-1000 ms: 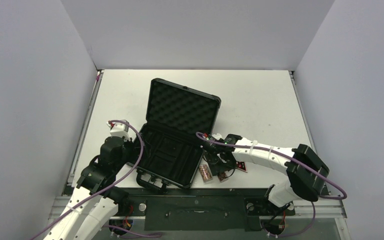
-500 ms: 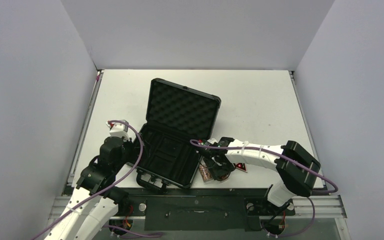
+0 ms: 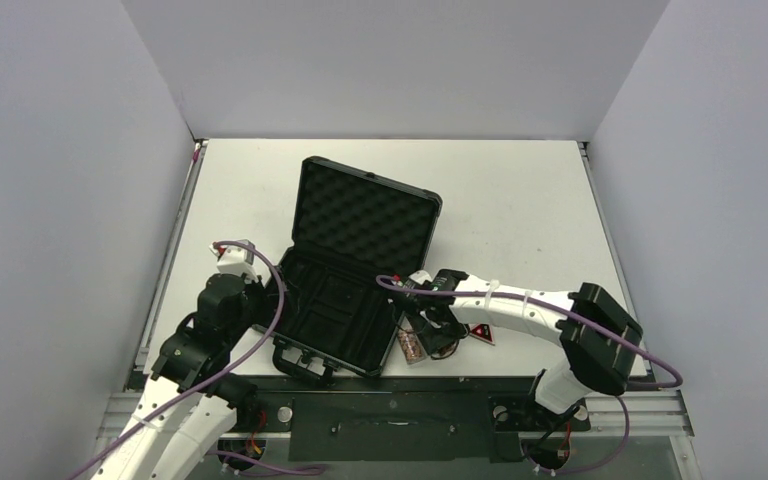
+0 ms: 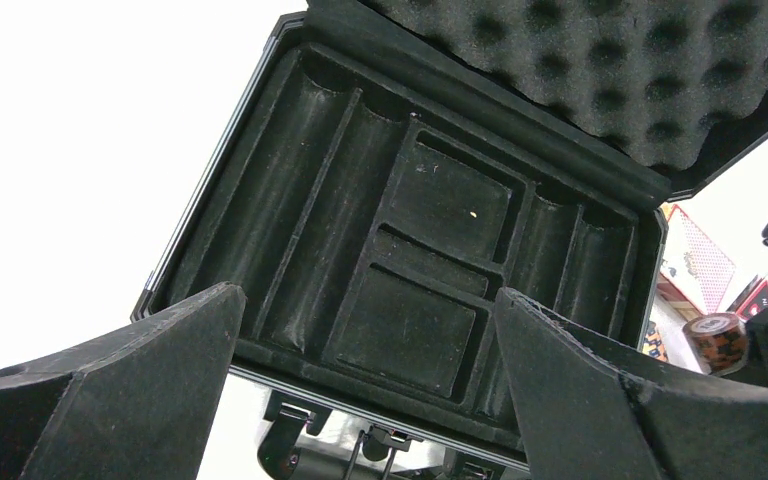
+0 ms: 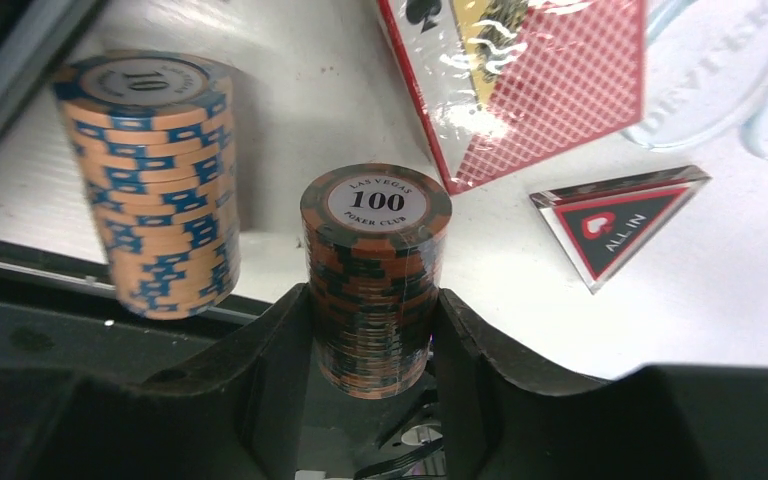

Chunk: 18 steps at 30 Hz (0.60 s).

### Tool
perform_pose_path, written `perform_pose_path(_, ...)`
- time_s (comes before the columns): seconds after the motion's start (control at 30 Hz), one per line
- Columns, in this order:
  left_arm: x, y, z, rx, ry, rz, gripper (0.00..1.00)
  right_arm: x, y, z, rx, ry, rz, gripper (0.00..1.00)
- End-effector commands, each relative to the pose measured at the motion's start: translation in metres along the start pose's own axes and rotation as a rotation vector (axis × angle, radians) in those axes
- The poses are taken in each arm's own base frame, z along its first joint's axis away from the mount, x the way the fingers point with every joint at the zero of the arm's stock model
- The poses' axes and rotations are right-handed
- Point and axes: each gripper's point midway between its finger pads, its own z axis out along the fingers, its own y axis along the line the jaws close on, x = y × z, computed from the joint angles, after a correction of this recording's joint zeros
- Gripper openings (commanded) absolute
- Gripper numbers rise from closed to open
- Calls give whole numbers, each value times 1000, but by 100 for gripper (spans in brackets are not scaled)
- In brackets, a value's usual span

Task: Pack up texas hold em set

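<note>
The black case [image 3: 345, 305] lies open mid-table, its egg-crate foam lid [image 3: 365, 215] tilted back. Its compartment tray [image 4: 410, 250] holds nothing. My right gripper [image 5: 375, 300] is shut on a brown-black "100" chip roll [image 5: 375, 250], just right of the case's front corner [image 3: 438, 335]. An orange-blue "10" chip roll [image 5: 155, 180] stands beside it to the left. The pink card box [image 5: 530, 80] and the red-black "ALL IN" triangle [image 5: 620, 220] lie just beyond. My left gripper [image 4: 365, 300] is open and empty, hovering at the case's left front edge [image 3: 250, 300].
Clear round discs [image 5: 720, 70] lie on the table right of the card box. The case's handle and latches [image 3: 305, 360] face the table's near edge. Grey walls enclose the white table [image 3: 520, 200] on three sides.
My right gripper has turned a little in place and now has the "100" chip roll between its fingers. The left arm has barely moved.
</note>
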Motion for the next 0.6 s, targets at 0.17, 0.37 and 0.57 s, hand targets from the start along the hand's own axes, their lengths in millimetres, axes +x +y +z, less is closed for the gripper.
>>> perform_pose_path(0.17, -21, -5, -7, 18, -71, -12, 96, -44, -14, -82, 30, -207, 77, 0)
perform_pose_path(0.37, -24, -3, -9, 19, -105, -18, 96, -73, -5, -123, -27, -303, 151, 0)
perform_pose_path(0.57, -26, -8, -14, 38, -93, -25, 96, -99, 15, -146, -108, -364, 202, 0)
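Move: My right hand already grips the 100-chip stack, just off the table. The chip slots at the case's right end lie about 14 cm to its left, 3 cm ahead and 2 cm lower. The blue-and-orange 10-chip stack lies 6 cm left and 1 cm ahead, the card box some 7 cm straight ahead, and the All In marker 7 cm right and 2 cm ahead. From my left hand those slots are 16 cm right, 6 cm back and 14 cm below. I lift the pinched 100-chip stack clear with my right hand, mostly straight up, about 12 cm, while easing some 5 cm left to the case's side and 4 cm forward. My fingers keep their hold, and as I climb the wrist tilts so that the fingertips swing forward and left, a little over 10 degrees each way. ##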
